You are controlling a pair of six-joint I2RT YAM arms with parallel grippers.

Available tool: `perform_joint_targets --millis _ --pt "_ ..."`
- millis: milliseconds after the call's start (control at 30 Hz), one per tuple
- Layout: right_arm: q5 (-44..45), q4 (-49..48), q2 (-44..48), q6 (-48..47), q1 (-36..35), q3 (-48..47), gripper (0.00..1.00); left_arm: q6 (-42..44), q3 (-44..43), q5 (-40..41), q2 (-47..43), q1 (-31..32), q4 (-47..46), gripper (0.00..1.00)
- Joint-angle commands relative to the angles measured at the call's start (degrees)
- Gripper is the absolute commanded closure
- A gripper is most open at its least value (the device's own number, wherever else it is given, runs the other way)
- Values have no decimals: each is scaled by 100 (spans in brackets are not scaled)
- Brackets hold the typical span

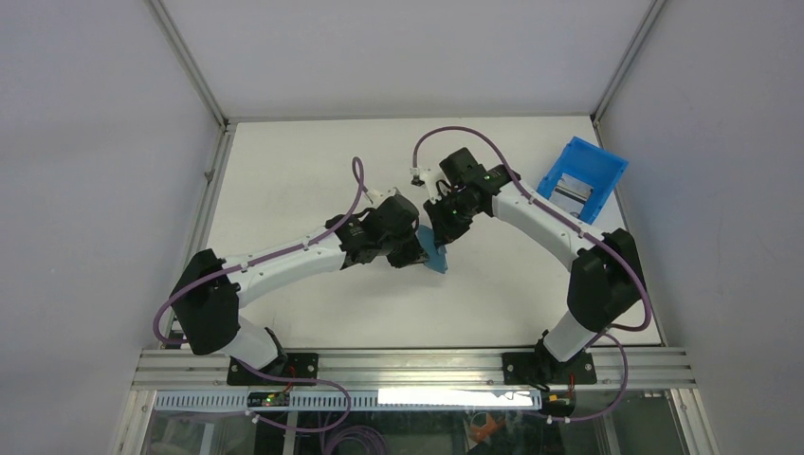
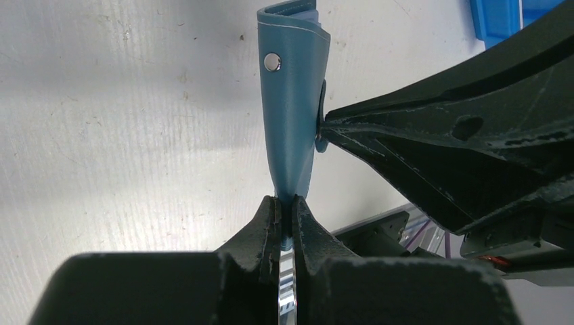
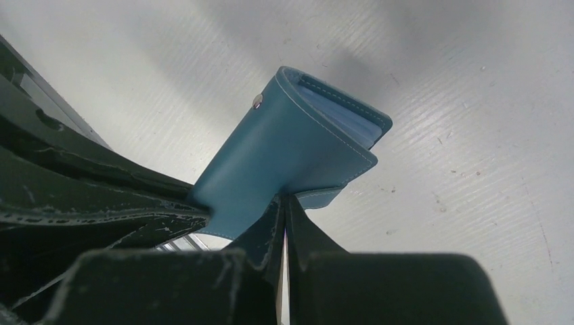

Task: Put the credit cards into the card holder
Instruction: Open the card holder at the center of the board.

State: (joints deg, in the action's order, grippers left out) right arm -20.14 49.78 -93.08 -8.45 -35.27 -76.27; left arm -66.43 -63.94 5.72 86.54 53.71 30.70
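The card holder (image 1: 436, 252), a teal-blue folded wallet, hangs above the table's middle between both arms. My left gripper (image 1: 420, 256) is shut on its lower edge; in the left wrist view the wallet (image 2: 291, 115) rises upright out of the closed tips (image 2: 289, 203), its snap stud facing left. My right gripper (image 1: 444, 232) is shut too, and its tips (image 3: 284, 196) meet on the edge of the wallet's cover (image 3: 284, 156). Its tips (image 2: 323, 132) touch the wallet's right side. The credit cards (image 1: 573, 192), silvery, lie in the bin at the far right.
A bright-blue plastic bin (image 1: 580, 178) stands tilted at the table's far right corner, also showing in the left wrist view (image 2: 501, 17). The white tabletop (image 1: 303, 171) is walled by aluminium rails at the left, the right and the near edge.
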Motion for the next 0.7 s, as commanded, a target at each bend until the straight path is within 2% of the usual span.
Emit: perform_joint_targets --millis 0,133,233,667 --pt "-258 182 234 56 9 24 100 206 -406 337 -202 91 -145 100" --pt "-221 180 163 80 2 16 83 309 -526 360 -143 139 -130 100" --pt "-223 184 141 101 -6 11 76 315 -541 377 -138 155 -117 100" --pt "-483 252 264 110 -33 69 77 293 -608 553 -114 150 114 100"
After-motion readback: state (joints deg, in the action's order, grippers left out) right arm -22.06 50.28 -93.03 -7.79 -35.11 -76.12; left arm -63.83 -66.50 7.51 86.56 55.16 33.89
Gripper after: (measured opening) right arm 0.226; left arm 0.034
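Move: The left hand already pinches one end of the folded card holder in the air; the holder's middle is about 2 cm ahead and 2 cm right of it, nearly level. From the right hand, the holder's middle is roughly 2 cm left, 1 cm back and level, with its strap right at the shut fingertips. The blue tray stands on the table about 35 cm right, 15 cm ahead and 11 cm below. At the card holder's strap, the right fingertips part from shut to about a quarter open, one tip staying against the strap while the hand barely shifts, drawing back about half a centimetre. The left hand keeps its pinch on the holder, raising it about 1 cm beside the right fingers and tilting it a few degrees. ##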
